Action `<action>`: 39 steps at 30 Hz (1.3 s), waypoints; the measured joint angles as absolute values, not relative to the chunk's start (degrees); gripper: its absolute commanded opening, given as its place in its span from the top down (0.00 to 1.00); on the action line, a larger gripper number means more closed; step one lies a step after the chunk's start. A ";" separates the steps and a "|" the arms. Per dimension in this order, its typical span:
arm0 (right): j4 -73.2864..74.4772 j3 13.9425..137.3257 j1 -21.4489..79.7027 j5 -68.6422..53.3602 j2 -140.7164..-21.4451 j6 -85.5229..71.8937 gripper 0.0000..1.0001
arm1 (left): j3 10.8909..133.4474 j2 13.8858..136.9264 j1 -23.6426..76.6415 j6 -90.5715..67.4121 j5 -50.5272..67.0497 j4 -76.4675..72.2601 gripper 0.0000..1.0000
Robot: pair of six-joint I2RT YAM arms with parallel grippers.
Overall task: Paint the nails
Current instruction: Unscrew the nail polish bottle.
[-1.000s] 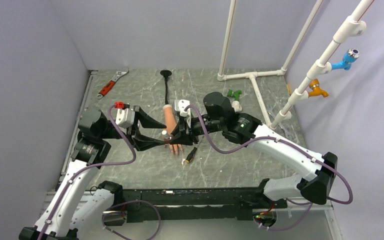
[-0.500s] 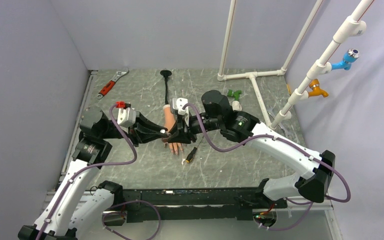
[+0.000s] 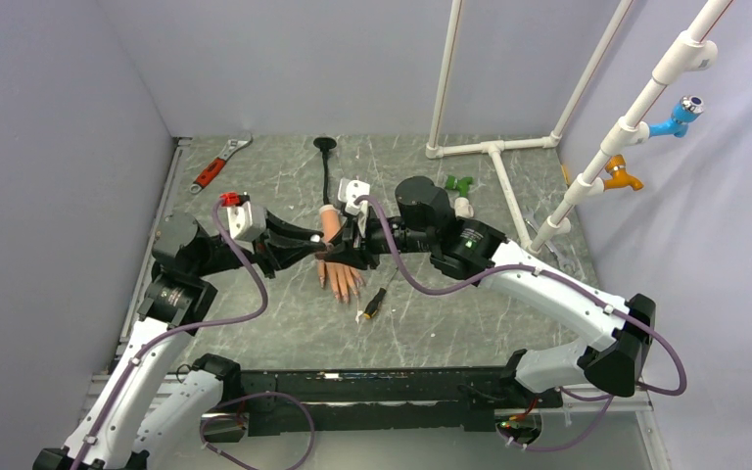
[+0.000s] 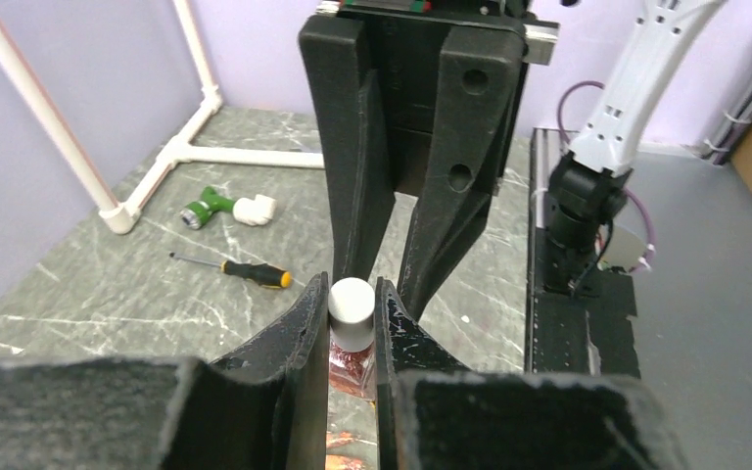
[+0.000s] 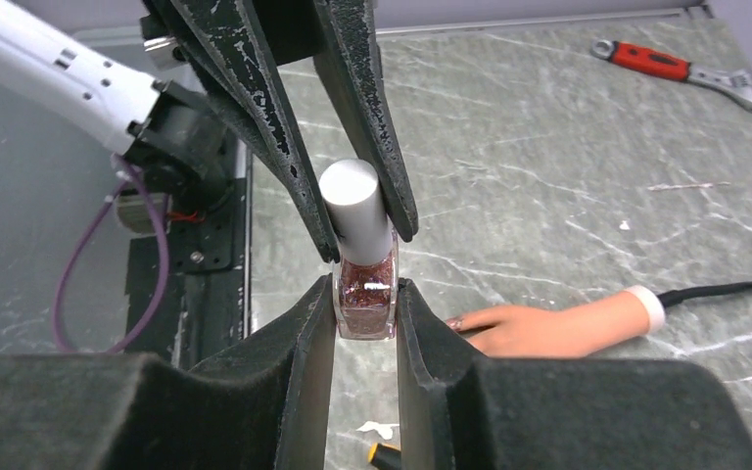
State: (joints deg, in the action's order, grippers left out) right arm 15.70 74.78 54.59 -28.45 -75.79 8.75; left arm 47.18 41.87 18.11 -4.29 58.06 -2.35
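A small glass polish bottle (image 5: 365, 294) of red glitter with a pale grey cap (image 5: 355, 211) hangs between both grippers above the table. My right gripper (image 5: 365, 304) is shut on its glass body. From the opposite side, my left gripper (image 4: 352, 304) is shut on the cap (image 4: 352, 311). The peach mannequin hand (image 3: 338, 277) lies flat on the table just below them, its fingers toward the near edge. The nails (image 3: 341, 295) are tiny at the fingertips. In the right wrist view one nail (image 5: 453, 322) looks reddish and glittery, beside my right finger.
A yellow-and-black screwdriver (image 3: 374, 303) lies just right of the hand. The hand's black stalk (image 3: 327, 166) runs to the far side. A red wrench (image 3: 217, 166) lies far left, a green-and-white fitting (image 3: 459, 186) and white pipe frame (image 3: 494, 157) far right.
My left gripper's jaws have closed on the bottle's cap. Both grippers have shifted a little toward the far side, so the mannequin's fingers now show in the top view.
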 measured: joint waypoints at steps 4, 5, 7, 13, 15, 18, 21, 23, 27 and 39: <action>12.99 73.97 54.96 -23.90 -75.81 7.22 1.00 | 47.16 41.80 18.28 -5.28 53.08 -2.35 1.00; 12.43 73.80 54.98 -22.98 -75.83 6.92 1.00 | 47.18 41.74 18.37 -5.63 51.70 -2.33 1.00; 11.18 73.67 55.20 -20.95 -76.12 6.42 1.00 | 47.16 41.67 18.48 -5.93 49.30 -2.33 1.00; 9.32 73.67 55.55 -18.13 -77.30 5.87 1.00 | 47.16 41.74 18.48 -6.72 45.47 -1.67 1.00; 9.34 73.67 55.55 -17.72 -77.60 5.80 1.00 | 47.16 41.91 18.48 -6.70 44.93 -1.13 0.96; 9.39 73.67 55.55 -17.17 -77.95 5.80 1.00 | 47.18 42.24 18.48 -6.66 44.29 -0.49 0.66; 9.41 73.67 55.53 -16.47 -78.15 5.80 1.00 | 47.22 42.35 18.46 -5.89 43.77 0.71 0.39; 8.88 73.67 55.22 -15.64 -78.11 5.80 1.00 | 47.22 42.52 18.35 -5.56 43.38 2.22 0.28; 7.75 73.06 54.83 -15.29 -78.02 5.76 1.00 | 47.27 43.44 18.31 -5.17 42.57 5.04 0.16; 7.25 68.25 54.83 -15.49 -76.77 5.74 1.00 | 47.27 42.70 18.31 -3.60 42.48 6.90 0.17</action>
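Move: The left fingers already pinch the white cap of the nail polish bottle, with the bottle's glass about 3 cm straight below them. The right fingers hold that glass, so the cap sits some 3 cm above the right hand. The fake hand's palm is roughly 12 cm ahead of both grippers and 16 cm below the left one. The black-and-yellow screwdriver lies about 8 cm to the left gripper's right, 1 cm ahead and 17 cm down. Forward together by about 4 cm, the left hand keeps its pinch on the cap and swings some 15 degrees counter-clockwise, while the right hand, gripping the glass, swings nearly as far clockwise to twist cap against bottle. Late on, the left fingers open wide and let go of the cap, easing slightly left; both hands sink about 3 cm, the right still holding the bottle. ##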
